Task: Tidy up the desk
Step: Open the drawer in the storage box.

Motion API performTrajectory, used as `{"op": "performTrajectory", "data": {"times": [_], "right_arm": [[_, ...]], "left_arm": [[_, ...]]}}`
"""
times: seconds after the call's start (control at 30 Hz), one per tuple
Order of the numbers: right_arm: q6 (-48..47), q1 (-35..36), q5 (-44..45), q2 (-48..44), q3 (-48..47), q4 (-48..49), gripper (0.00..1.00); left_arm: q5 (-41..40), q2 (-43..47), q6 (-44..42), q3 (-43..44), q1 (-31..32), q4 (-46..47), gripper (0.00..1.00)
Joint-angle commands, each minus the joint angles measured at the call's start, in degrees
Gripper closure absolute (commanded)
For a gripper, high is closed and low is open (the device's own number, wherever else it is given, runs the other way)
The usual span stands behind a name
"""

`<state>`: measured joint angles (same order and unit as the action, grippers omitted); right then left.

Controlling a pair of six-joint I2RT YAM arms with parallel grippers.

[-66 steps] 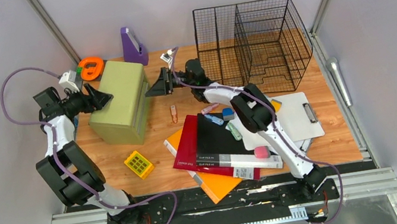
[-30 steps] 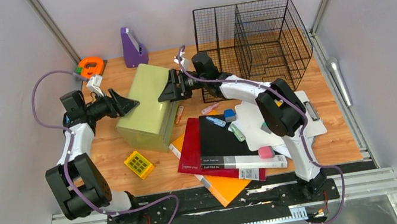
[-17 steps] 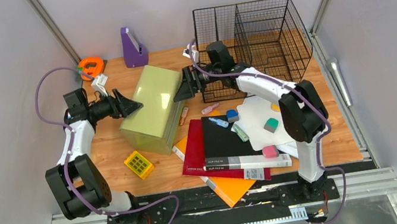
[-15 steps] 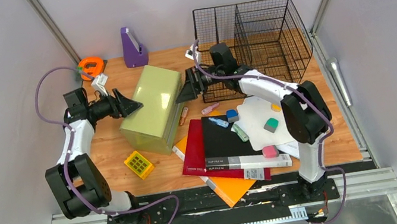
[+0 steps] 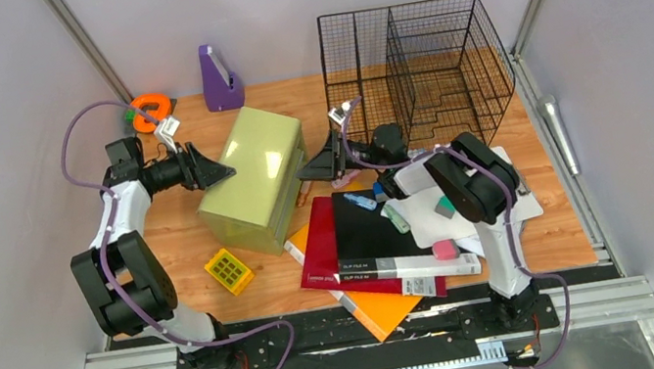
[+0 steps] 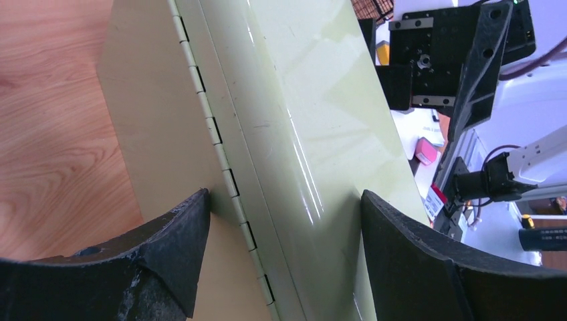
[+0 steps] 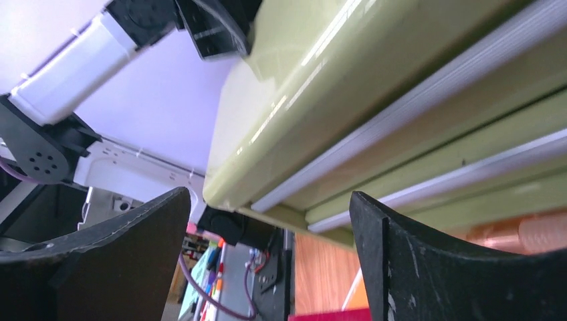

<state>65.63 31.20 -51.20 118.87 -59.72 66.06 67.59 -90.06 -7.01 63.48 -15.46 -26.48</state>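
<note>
The desk (image 5: pixel 175 240) is a light-brown wood-grain top. On its left half stands a pale green drawer cabinet (image 5: pixel 252 172), turned at an angle. My left gripper (image 5: pixel 220 173) is open at the middle of the cabinet's left long edge. In the left wrist view its jaws straddle the hinged back edge of the cabinet (image 6: pixel 287 100), and the left fingertip (image 6: pixel 190 214) touches the tan back panel. My right gripper (image 5: pixel 309 168) is open beside the cabinet's drawer front (image 7: pixel 414 87), with nothing between its fingers.
A black wire basket (image 5: pixel 424 70) stands at the back right. A purple file holder (image 5: pixel 220 77) and an orange tape dispenser (image 5: pixel 150 108) sit at the back left. Red and black folders (image 5: pixel 352 240), an orange folder (image 5: pixel 377 305), a white clipboard (image 5: pixel 478 195) and a yellow box (image 5: pixel 229 270) lie nearby.
The cabinet was pushed rightward and turned between the two grippers. In the last half second my right gripper moved slightly, staying at the cabinet's drawer side. My left gripper shifted rightward with the cabinet.
</note>
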Motion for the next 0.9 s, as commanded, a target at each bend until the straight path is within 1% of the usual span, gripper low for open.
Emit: {"op": "performTrajectory", "data": {"times": [0.0, 0.17, 0.33, 0.43, 0.5, 0.63, 0.87], "right_arm": [[10.3, 1.5, 4.3, 5.9, -5.3, 18.8, 0.11], [15.1, 4.2, 5.8, 13.2, -9.0, 24.7, 0.12], [17.8, 6.0, 7.7, 18.5, -12.4, 28.9, 0.14], [21.3, 6.9, 7.3, 21.4, -16.6, 29.2, 0.16], [23.4, 7.5, 7.1, 23.3, -19.3, 29.2, 0.19], [27.5, 8.4, 7.1, 24.3, -22.5, 29.3, 0.27], [29.0, 7.1, 7.3, 22.2, -21.9, 29.3, 0.34]], "left_arm": [[-2.7, -3.2, -6.5, -6.2, 2.6, -11.5, 0.63], [-0.3, -1.7, -6.6, -9.3, 2.6, -11.1, 0.67], [0.3, 0.1, -6.6, -11.0, 2.6, -11.0, 0.7], [0.3, 1.7, -6.3, -12.1, 2.6, -10.2, 0.72], [0.0, 2.2, -5.6, -12.4, 2.6, -9.6, 0.72], [-0.4, 1.4, -5.0, -11.9, 2.6, -9.7, 0.72], [-0.9, -0.6, -5.3, -11.3, 2.6, -9.6, 0.73]]}}
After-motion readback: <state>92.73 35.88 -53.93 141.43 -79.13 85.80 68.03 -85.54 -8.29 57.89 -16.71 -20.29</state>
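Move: The top drawer's silver handle on the storage box lies about 5 cm to the right hand's left, some 1 cm ahead and 3 cm lower; the box's middle is roughly 11 cm left, 2 cm ahead and 6 cm down. On the desk, some 16 cm below, an orange marker lies 3 cm back and 1 cm left, a pink marker 9 cm right and 2 cm back. From the left hand, gripping the box's left top edge, the handle is about 10 cm right, 3 cm back and 4 cm below. Leftward and down, after a small start up and forward, the right hand goes some 5 cm in to the drawer side of the storage box, then eases up about 1 cm. Its fingertips tilt up and swing a little back towards the base as the wrist rolls, and the fingers close partway, straddling the silver handle strip. The left hand keeps its hold on the opposite top edge, giving back about 1 cm. ##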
